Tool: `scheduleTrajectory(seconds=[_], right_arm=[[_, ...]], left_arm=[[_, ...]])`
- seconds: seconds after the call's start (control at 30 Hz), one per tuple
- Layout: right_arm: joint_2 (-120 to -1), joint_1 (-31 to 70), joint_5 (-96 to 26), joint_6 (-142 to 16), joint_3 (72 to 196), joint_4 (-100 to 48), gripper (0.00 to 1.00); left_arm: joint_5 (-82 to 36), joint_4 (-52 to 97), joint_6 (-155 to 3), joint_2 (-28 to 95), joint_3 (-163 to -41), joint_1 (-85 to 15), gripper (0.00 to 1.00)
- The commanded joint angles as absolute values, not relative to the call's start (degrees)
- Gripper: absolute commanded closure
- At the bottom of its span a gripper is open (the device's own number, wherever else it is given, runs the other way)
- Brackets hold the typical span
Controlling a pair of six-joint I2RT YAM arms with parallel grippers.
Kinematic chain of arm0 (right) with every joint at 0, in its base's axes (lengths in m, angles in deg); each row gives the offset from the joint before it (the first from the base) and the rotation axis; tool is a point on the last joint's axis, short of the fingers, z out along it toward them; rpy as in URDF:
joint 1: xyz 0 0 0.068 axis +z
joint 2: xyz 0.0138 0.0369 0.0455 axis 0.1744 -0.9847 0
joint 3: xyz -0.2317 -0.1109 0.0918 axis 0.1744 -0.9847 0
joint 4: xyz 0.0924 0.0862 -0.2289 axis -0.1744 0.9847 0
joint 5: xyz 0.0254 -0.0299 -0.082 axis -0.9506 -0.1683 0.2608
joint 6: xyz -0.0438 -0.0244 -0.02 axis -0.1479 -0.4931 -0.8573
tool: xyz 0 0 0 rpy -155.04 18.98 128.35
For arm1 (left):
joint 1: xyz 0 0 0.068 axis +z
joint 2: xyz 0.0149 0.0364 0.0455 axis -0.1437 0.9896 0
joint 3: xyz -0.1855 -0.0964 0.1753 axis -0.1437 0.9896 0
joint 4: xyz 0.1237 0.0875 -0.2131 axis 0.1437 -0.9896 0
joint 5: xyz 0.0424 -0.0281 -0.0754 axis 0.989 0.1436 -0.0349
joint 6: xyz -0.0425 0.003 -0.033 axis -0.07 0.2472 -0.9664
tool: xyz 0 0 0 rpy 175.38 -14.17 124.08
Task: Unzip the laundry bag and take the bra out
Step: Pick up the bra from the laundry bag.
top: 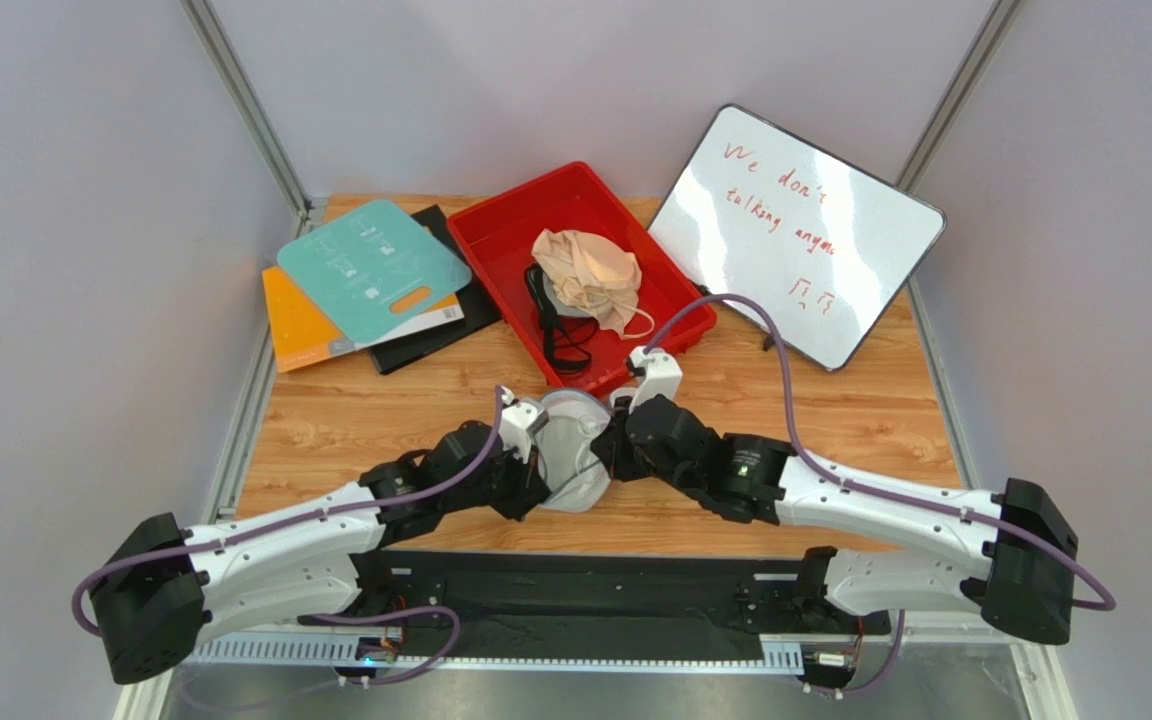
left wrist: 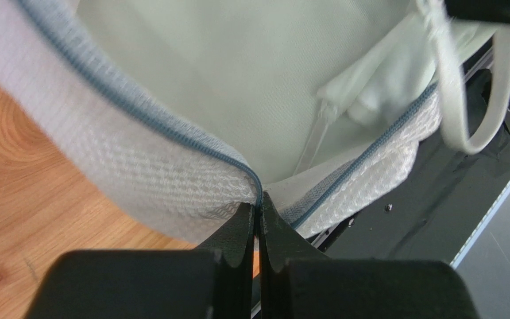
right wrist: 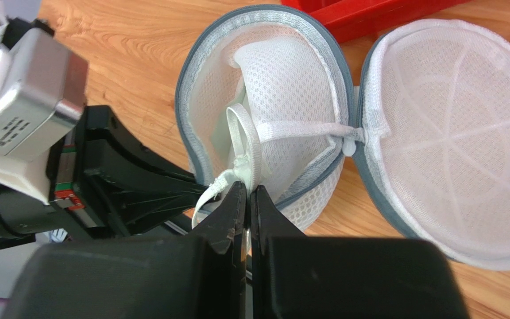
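Note:
The laundry bag (top: 575, 447) lies open like a clamshell on the wooden table between my two grippers. Both white mesh halves (right wrist: 450, 133) show their grey zipper rims. My left gripper (left wrist: 259, 207) is shut on the bag's zipper edge (left wrist: 171, 136). My right gripper (right wrist: 248, 194) is shut on a white strap (right wrist: 243, 143) that loops out of the left half. The beige bra (top: 585, 275) lies crumpled in the red tray (top: 495, 240) farther back, apart from both grippers.
A whiteboard (top: 796, 233) leans at the back right. Teal (top: 372, 267), orange (top: 294, 323) and black boards are stacked at the back left. Black straps (top: 552, 323) lie in the tray beside the bra. A black mat (top: 597, 585) covers the near edge.

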State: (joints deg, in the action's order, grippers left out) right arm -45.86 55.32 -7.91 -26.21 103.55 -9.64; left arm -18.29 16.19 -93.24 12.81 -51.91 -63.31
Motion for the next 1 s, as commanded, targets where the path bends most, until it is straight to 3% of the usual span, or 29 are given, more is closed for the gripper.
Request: scheduleTrajectory(seconds=[0.0,0.97], right_arm=[[-40.9,53.0,-4.4,-28.2,102.8,-7.9,1.0],[-19.6,32.7,-17.6,-32.8,98.0,0.0,1.0]], left_arm=[[-15.6,11.9,-91.0,10.9,-51.3,-63.4,1.0],[-7.6,4.4,-93.8,7.0,-51.2,-63.5,1.0]])
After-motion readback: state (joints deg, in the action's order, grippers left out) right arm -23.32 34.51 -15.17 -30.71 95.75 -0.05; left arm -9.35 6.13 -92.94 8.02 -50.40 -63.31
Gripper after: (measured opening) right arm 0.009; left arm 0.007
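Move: The mint-green bra is already held by its strap in the right hand, its cups still in the bag mouth: their middle lies about 7 cm below that hand, 2 cm back and 3 cm to its left. The laundry bag stands 1 cm back, 4 cm left and 10 cm below; its round lid is some 3 cm back and 11 cm right, and the red tray's middle 24 cm ahead and 3 cm left, both well below. From the left hand, which pinches the bag's rim, the bra is about 4 cm ahead and 5 cm right, at much its own height. Keeping its shut grip on the bra's strap, the right hand sweeps about 11 cm to the right and a few centimetres forward at nearly the same height, turning some 10 degrees clockwise, to haul the cups out of the laundry bag and away from the left hand. The left hand keeps its pinch on the bag's zipper rim and draws it the opposite way, about 4 cm to the left, sinking a couple of centimetres in the second half of the pull with a slight roll and turn of the wrist. ##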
